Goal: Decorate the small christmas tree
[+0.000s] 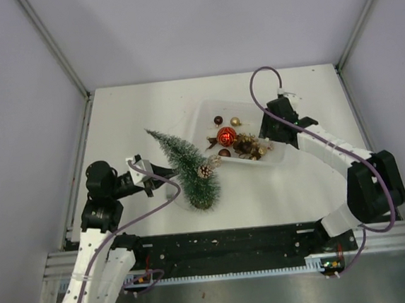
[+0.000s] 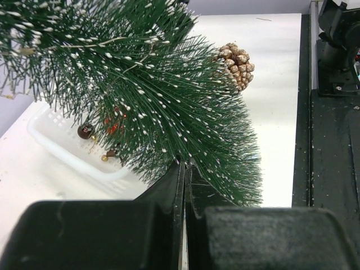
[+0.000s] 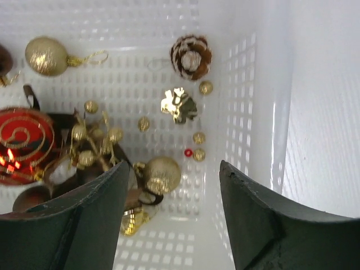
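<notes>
The small christmas tree point(image 1: 188, 168) leans toward the back left on the white table, with a pinecone point(image 1: 205, 171) hung on its lower right side. My left gripper point(image 1: 174, 176) reaches in from the left and is shut, its tips point(image 2: 184, 167) buried in the tree's point(image 2: 140, 84) lower bristles, left of the pinecone point(image 2: 236, 64). My right gripper point(image 1: 265, 130) hangs open over the right end of the white tray point(image 1: 203, 119). In the right wrist view a gold glitter bauble point(image 3: 162, 175) lies just inside the left finger of the right gripper point(image 3: 174, 164), with nothing held.
The tray point(image 3: 264, 84) holds a red bauble point(image 3: 19, 143), a gold bauble point(image 3: 45, 55), a frosted pinecone point(image 3: 191, 56), gold sprigs and small beads. A black rail point(image 1: 225, 245) runs along the table's near edge. Grey walls enclose the table.
</notes>
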Action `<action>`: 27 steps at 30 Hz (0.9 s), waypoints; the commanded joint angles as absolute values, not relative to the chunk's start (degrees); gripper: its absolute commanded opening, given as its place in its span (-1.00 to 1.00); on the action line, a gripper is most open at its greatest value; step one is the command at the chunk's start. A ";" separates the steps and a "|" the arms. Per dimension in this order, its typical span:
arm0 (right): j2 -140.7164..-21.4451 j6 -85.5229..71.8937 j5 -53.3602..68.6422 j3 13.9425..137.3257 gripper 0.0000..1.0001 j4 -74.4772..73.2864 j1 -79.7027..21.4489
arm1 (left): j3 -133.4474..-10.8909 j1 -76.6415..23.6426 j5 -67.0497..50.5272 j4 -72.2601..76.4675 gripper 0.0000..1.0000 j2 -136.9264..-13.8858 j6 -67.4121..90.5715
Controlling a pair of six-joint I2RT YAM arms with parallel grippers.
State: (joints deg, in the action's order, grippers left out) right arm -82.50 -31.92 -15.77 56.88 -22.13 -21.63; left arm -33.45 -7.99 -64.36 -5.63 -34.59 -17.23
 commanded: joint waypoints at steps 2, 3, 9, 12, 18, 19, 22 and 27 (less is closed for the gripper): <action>-92.44 -29.62 -25.65 67.75 0.26 -21.97 -21.01 | -32.08 -8.26 -63.72 -6.06 -1.00 -32.52 -14.59; -94.90 -29.53 -27.14 69.68 0.26 -22.49 -21.01 | -32.08 -8.26 -63.37 -6.33 -1.00 -32.17 -14.33; -104.93 -27.78 -33.21 77.16 0.22 -25.05 -21.18 | -31.29 -8.26 -62.40 -7.73 -1.00 -29.62 -12.40; -107.92 -26.54 -35.33 79.53 0.21 -25.58 -21.18 | -30.50 -8.35 -61.61 -7.03 -1.00 -28.22 -10.12; -112.49 -25.84 -36.74 82.00 0.15 -26.28 -21.18 | -27.95 -8.35 -58.19 -4.31 -1.00 -25.76 -3.09; -113.11 -25.93 -36.83 82.26 0.12 -26.19 -21.01 | -27.60 -8.35 -57.84 -3.96 -1.00 -25.49 -2.12; -114.69 -26.37 -36.74 82.70 0.00 -26.10 -21.09 | -27.33 -8.35 -57.57 -3.60 -1.00 -24.61 -0.44; -116.10 -26.81 -35.60 83.06 -0.24 -26.02 -21.09 | -26.72 -8.44 -56.52 -1.94 -1.00 -23.47 2.89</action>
State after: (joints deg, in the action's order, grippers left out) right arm -115.04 -26.52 -35.16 80.42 -25.82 -21.52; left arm -27.55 -8.05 -57.56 -5.10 -24.69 -1.61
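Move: The loose pinecone lies about 9 cm ahead of the right hand, 3 cm to its right and 8 cm below. Between them the gold flower is some 5 cm ahead, 1 cm right, 9 cm down; the gold ball is level with the hand and about 1 cm left, 8 cm down; the red ball is 6 cm ahead, 14 cm left, 6 cm down. From the left hand that pinecone is roughly 26 cm ahead, 35 cm right and 22 cm below. The right fingertips come down either side of the pinecone by the box's far wall and narrow from wide to under half open against its flanks: the hand first reaches about 9 cm forward over the gold flower, then sinks some 7 cm, drifting slightly right and rolling its left side down. The left hand, its shut fingers still in the tree's branches, eases back and down a little, twisting slightly. ##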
